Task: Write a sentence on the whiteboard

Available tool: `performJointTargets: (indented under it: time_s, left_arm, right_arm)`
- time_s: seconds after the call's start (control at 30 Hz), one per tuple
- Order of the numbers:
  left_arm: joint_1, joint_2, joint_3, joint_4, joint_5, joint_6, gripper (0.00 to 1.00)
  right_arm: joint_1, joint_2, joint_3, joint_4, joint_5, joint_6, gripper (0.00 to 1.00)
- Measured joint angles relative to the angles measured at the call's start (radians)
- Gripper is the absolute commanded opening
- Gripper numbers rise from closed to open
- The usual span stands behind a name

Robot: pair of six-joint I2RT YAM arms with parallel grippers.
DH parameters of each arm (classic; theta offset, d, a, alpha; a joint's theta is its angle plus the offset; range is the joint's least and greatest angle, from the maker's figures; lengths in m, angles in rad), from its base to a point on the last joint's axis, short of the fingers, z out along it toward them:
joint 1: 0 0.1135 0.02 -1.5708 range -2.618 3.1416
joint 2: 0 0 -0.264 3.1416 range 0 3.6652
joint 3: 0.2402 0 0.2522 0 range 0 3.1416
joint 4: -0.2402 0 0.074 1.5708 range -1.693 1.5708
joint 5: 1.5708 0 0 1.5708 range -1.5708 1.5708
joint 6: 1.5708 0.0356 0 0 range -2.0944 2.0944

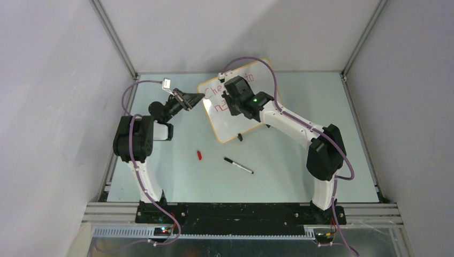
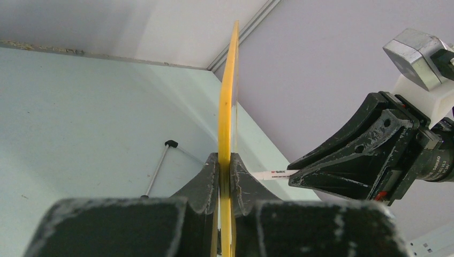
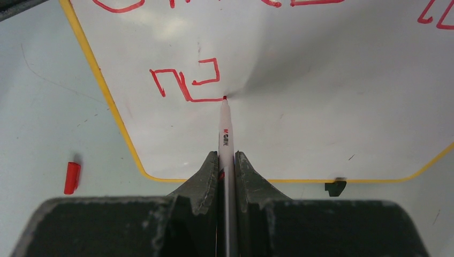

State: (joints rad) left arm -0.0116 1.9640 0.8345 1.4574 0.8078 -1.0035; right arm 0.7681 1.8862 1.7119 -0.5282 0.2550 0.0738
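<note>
The whiteboard (image 1: 242, 119) stands tilted on the table, white with a yellow rim. My left gripper (image 1: 201, 97) is shut on its left rim; in the left wrist view both fingers of this gripper (image 2: 225, 160) pinch the yellow edge (image 2: 227, 80). My right gripper (image 1: 229, 105) is shut on a white red-ink marker (image 3: 226, 134). The marker's tip touches the whiteboard (image 3: 321, 107) at the end of a red stroke. The sentence (image 3: 184, 83) shows there as an "n" and a part-drawn letter, under a cut-off upper row. From above, the sentence (image 1: 213, 91) is partly hidden by my right arm.
A red marker cap (image 1: 199, 155) lies on the table in front of the board, the same cap (image 3: 72, 178) at the left in the right wrist view. A black pen (image 1: 238, 165) lies nearer the arm bases. A black clip foot (image 3: 335, 187) sits at the board's lower rim.
</note>
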Motion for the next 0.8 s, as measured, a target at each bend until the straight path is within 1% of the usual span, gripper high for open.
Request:
performJointTargets:
  time_s: [0.4,0.8]
  left_arm:
    - [0.0,0.0,0.0,0.008,0.005,0.0,0.0]
    - [0.0,0.0,0.0,0.008,0.006,0.0,0.0]
  right_arm:
    - [0.009,-0.014,0.01,0.013,0.0,-0.011,0.0]
    - [0.034,-0.01,0.097,0.015,-0.006,-0.027,0.0]
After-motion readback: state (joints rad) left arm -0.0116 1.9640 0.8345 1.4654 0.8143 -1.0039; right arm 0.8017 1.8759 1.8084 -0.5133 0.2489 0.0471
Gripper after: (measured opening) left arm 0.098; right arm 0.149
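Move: The unfinished second-line "e" on the whiteboard lies about 6 cm ahead of the right hand, 4 cm to its left and 3 cm below; the red marker in its fingers has its tip at the end of the letter's bottom stroke. The "n" is some 4 cm ahead, 6 cm left and 3 cm below, and the word "Cheers" about 10 cm ahead, 4 cm left and 2 cm higher. From the left hand, the "e" lies roughly 8 cm right, 3 cm back and 5 cm below. The red marker's tip comes free of the whiteboard at the end of the "e"'s bottom stroke as the right hand lifts it, slowly at first and then faster, about 5 cm up. After the first bit of rise it also swings some 2.5 cm left, fingers tipping up about 5 degrees and keeping their grip. The left hand stays still, pinching the board's upper left edge. ##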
